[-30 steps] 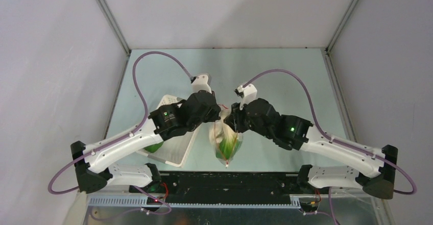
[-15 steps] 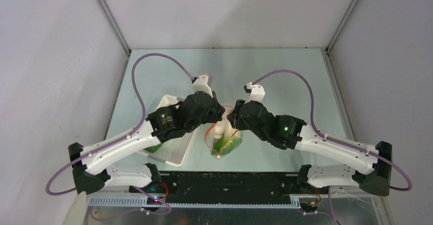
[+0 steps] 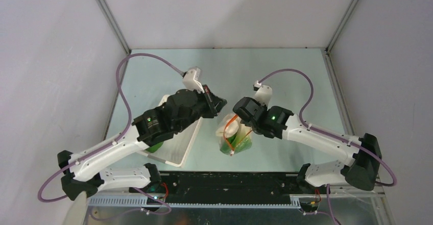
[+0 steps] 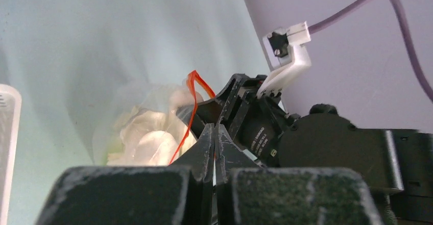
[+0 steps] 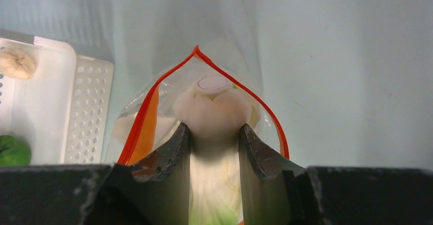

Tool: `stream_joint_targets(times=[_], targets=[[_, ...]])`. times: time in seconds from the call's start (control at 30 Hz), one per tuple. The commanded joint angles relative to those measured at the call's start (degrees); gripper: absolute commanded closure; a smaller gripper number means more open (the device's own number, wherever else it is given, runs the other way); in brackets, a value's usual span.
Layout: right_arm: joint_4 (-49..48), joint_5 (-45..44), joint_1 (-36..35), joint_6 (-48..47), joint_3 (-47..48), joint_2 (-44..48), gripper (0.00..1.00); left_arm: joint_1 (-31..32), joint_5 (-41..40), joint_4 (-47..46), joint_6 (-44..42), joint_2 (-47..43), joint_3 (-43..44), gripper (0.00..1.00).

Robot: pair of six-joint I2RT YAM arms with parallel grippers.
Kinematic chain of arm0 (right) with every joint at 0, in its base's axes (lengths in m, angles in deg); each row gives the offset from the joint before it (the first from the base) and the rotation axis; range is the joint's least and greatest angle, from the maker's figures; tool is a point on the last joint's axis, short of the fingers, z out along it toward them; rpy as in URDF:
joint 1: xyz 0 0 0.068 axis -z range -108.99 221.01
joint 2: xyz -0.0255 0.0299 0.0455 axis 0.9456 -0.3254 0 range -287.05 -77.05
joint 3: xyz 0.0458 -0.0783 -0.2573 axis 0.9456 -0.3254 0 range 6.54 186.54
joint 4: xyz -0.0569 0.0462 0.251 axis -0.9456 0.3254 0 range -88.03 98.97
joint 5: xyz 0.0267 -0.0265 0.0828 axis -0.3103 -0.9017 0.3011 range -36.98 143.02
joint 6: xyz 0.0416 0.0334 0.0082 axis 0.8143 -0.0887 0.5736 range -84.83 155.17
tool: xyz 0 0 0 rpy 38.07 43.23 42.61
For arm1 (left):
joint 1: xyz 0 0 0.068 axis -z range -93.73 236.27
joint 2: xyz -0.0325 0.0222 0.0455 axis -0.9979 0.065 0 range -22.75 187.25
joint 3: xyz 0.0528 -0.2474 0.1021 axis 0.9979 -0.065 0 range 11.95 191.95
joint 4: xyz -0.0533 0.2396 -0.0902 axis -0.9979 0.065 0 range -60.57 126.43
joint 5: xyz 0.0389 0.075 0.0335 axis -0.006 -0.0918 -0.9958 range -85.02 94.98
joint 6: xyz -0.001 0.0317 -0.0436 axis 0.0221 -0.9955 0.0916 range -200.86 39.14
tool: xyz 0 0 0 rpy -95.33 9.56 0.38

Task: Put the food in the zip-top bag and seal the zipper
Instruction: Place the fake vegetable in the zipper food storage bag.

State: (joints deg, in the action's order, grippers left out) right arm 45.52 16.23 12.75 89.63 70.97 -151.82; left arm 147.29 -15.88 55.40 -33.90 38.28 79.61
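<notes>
The clear zip-top bag (image 3: 244, 144) stands mid-table with its red-orange zipper (image 5: 148, 115) spread into an open loop. My left gripper (image 4: 214, 129) is shut and empty, clear of the bag's rim; in the top view the left gripper (image 3: 220, 103) sits at the bag's upper left. My right gripper (image 5: 213, 129) is inside the mouth, its fingers pressed on both sides of a bok choy's white stalk (image 5: 214, 105). From above, the right gripper (image 3: 237, 123) is over the bag. White food (image 4: 148, 139) lies inside. Green leaves (image 3: 240, 142) show through the plastic.
A white perforated basket (image 3: 179, 152) lies left of the bag, under my left arm, and holds a mushroom (image 5: 18, 63) and a green vegetable (image 5: 11, 151). The enclosure's grey walls close in on both sides and the back.
The left gripper drew back and left, away from the bag's rim. The right gripper brought the bok choy down into the bag, and its jaws widened slightly.
</notes>
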Motion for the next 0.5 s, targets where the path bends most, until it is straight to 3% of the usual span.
stream_joint_targets(times=[0.0,0.07,0.1,0.27,0.4,0.47], targets=[[7.6,-7.1,0.2,-0.3,1.6,1.6,0.74,0.0,-2.5,-1.7,-1.5,0.4,2.9,1.0],[5.6,-7.1,-0.3,-2.4,1.6,2.9,0.71,0.0,-2.7,0.8,-3.1,2.1,4.2,0.98],[5.0,-6.4,-0.4,-3.0,1.6,3.7,0.7,0.0,-2.3,3.2,-4.6,2.8,5.2,0.87],[2.4,-3.5,-0.2,-4.3,1.6,5.4,0.69,-0.1,2.5,9.9,-7.6,7.4,4.7,0.51],[1.8,-2.3,-0.2,-3.9,1.4,5.8,0.69,0.0,10.3,7.5,-8.2,9.3,2.7,0.35],[1.3,-1.2,-0.2,-3.6,1.3,6.0,0.69,0.0,14.0,5.1,-8.4,9.9,2.1,0.33]])
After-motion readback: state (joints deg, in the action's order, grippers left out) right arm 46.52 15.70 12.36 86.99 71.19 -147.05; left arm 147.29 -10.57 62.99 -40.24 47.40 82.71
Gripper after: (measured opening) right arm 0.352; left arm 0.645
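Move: The bag's open rim, its orange zipper edge, lies about 4 cm right of the left gripper, 1 cm ahead and some 14 cm below. The fake vegetable's middle is roughly 7 cm right of the left gripper, level with it fore and aft, 19 cm down; the basket is some 20 cm left and 8 cm ahead, 29 cm down. From the right gripper, still pinching the white stem, the vegetable's middle sits 3 cm back and 1 cm left, 5 cm below; the rim, 4 cm left and 2 cm back at equal height. Bring the left gripper down towards the bag's rim, after a rise of barely 1 cm to a net drop of about 6 cm, easing some 2 cm right. Open its shut fingers to nearly two-thirds on the way and roll the wrist about 15 degrees, left side up. Meanwhile keep the right gripper's pinch on the vegetable's stem and raise it 2–3 cm, drifting slightly right. ##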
